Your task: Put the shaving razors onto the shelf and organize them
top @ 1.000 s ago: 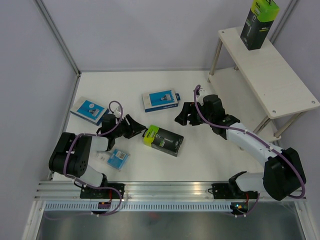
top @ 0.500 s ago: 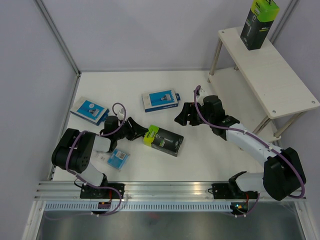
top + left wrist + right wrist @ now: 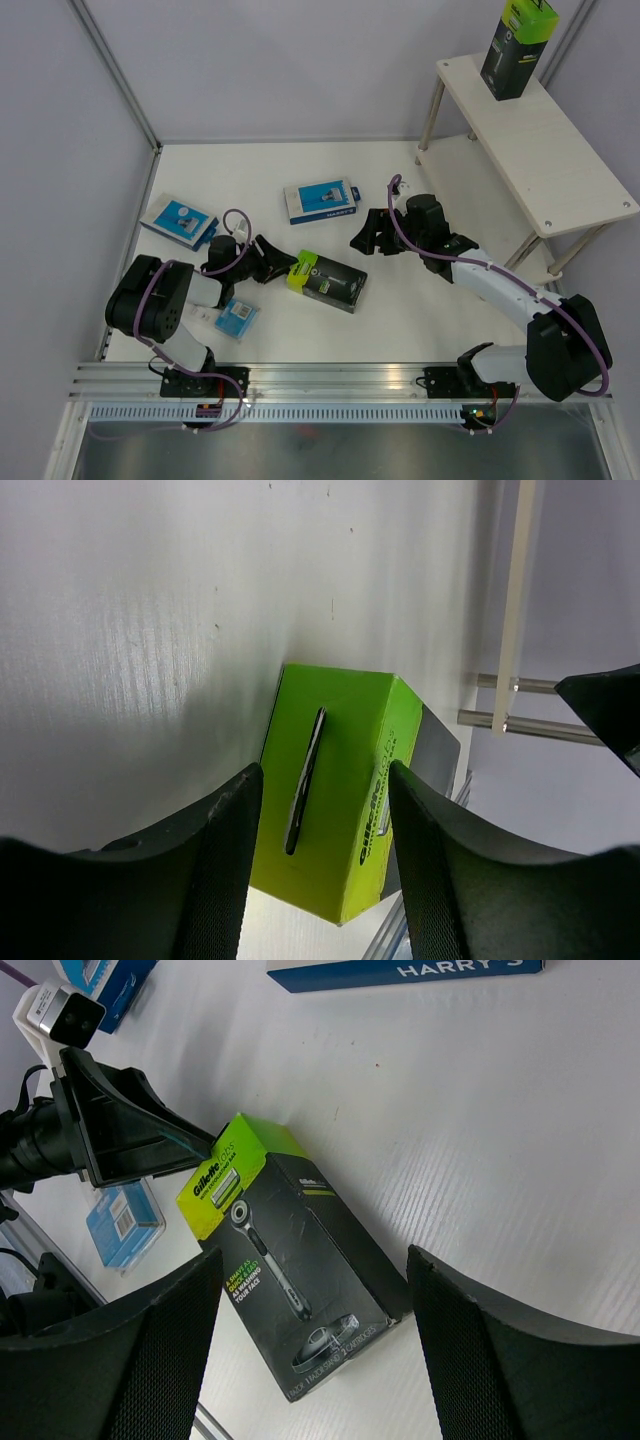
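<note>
One black shaving razor box with a lime-green top [image 3: 326, 280] lies flat mid-table. My left gripper [image 3: 272, 262] is open right at its green end [image 3: 335, 790], with a gap to each finger [image 3: 225, 860]. My right gripper [image 3: 368, 232] hovers open just beyond the box's far side, and the wrist view looks down on the box [image 3: 285, 1260]. A second black-and-green box [image 3: 517, 45] stands on the shelf's top board [image 3: 560, 150]. Two blue-and-white boxes [image 3: 321, 201] [image 3: 179, 220] and a small blister pack [image 3: 235, 317] lie on the table.
The shelf's lower board [image 3: 470, 165] and thin metal legs [image 3: 432, 110] stand at the right rear. Grey walls close in the left and back. A metal rail [image 3: 330, 380] runs along the near edge by the arm bases.
My left gripper has edged a little closer to the green end of the lying box. The right arm and all the packs stay where they were.
</note>
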You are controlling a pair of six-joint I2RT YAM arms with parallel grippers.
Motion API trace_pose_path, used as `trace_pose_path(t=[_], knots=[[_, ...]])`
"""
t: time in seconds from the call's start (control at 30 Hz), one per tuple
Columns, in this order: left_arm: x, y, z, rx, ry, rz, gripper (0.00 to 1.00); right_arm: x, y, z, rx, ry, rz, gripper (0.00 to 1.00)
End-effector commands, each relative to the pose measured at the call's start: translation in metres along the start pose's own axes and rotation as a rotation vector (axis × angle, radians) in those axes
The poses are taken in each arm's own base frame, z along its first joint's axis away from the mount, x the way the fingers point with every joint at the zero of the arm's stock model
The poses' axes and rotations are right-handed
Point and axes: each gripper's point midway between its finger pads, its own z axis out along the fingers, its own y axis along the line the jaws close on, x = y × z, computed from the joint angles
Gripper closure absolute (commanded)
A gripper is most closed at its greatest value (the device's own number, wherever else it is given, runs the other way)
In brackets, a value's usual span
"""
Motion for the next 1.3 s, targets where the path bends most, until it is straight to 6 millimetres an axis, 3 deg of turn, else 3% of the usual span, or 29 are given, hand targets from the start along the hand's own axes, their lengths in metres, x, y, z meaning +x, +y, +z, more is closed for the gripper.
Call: trace_pose_path(t=[0.0, 0.3, 0.63, 0.9, 1.1, 1.27], knots=[[-0.006, -0.015, 0.0, 0.057, -0.014, 0.012, 0.4, -0.011, 0.009, -0.005, -0.031, -0.048, -0.012, 0.2], [-0.018, -0.019, 0.0, 0.043, -0.045, 0.009, 0.41, -0.007, 0.006, -0.004, -0.02, -0.035, -0.001, 0.2], [-0.019, -0.006, -0.002, -0.007, -0.099, -0.091, 0.5, -0.006, 0.008, -0.002, -0.029, -0.028, 0.008, 0.2], [-0.01, 0.004, 0.002, -0.013, -0.068, -0.11, 0.59, -0.006, 0.007, 0.0, -0.031, -0.024, 0.019, 0.21], [-0.002, 0.008, 0.002, -0.002, -0.045, -0.082, 0.6, -0.005, 0.007, 0.003, -0.03, -0.021, 0.02, 0.21], [0.0, 0.0, 0.002, 0.052, -0.036, -0.062, 0.65, -0.002, 0.007, 0.007, -0.032, -0.006, 0.031, 0.21]])
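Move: Low beside the green end of the black-and-green razor box is the left hand; that box's middle lies about 10 cm to its right, 3 cm back and roughly 1 cm lower. The blue razor box lies 17 cm ahead and 8 cm to the right, the clear blister pack some 10 cm back and 15 cm to the left. From the right hand, the black-and-green box's middle is about 9 cm left, 4 cm back and 12 cm below. Rising barely half a centimetre and edging forward at the green end, the left hand then sinks about 2 cm and draws back slightly. Its wrist turns some 5 degrees counter-clockwise and tips down a touch, while the fingers narrow from a bit over half open to about a third, close around the slotted green end face; whether they touch can't be seen. ##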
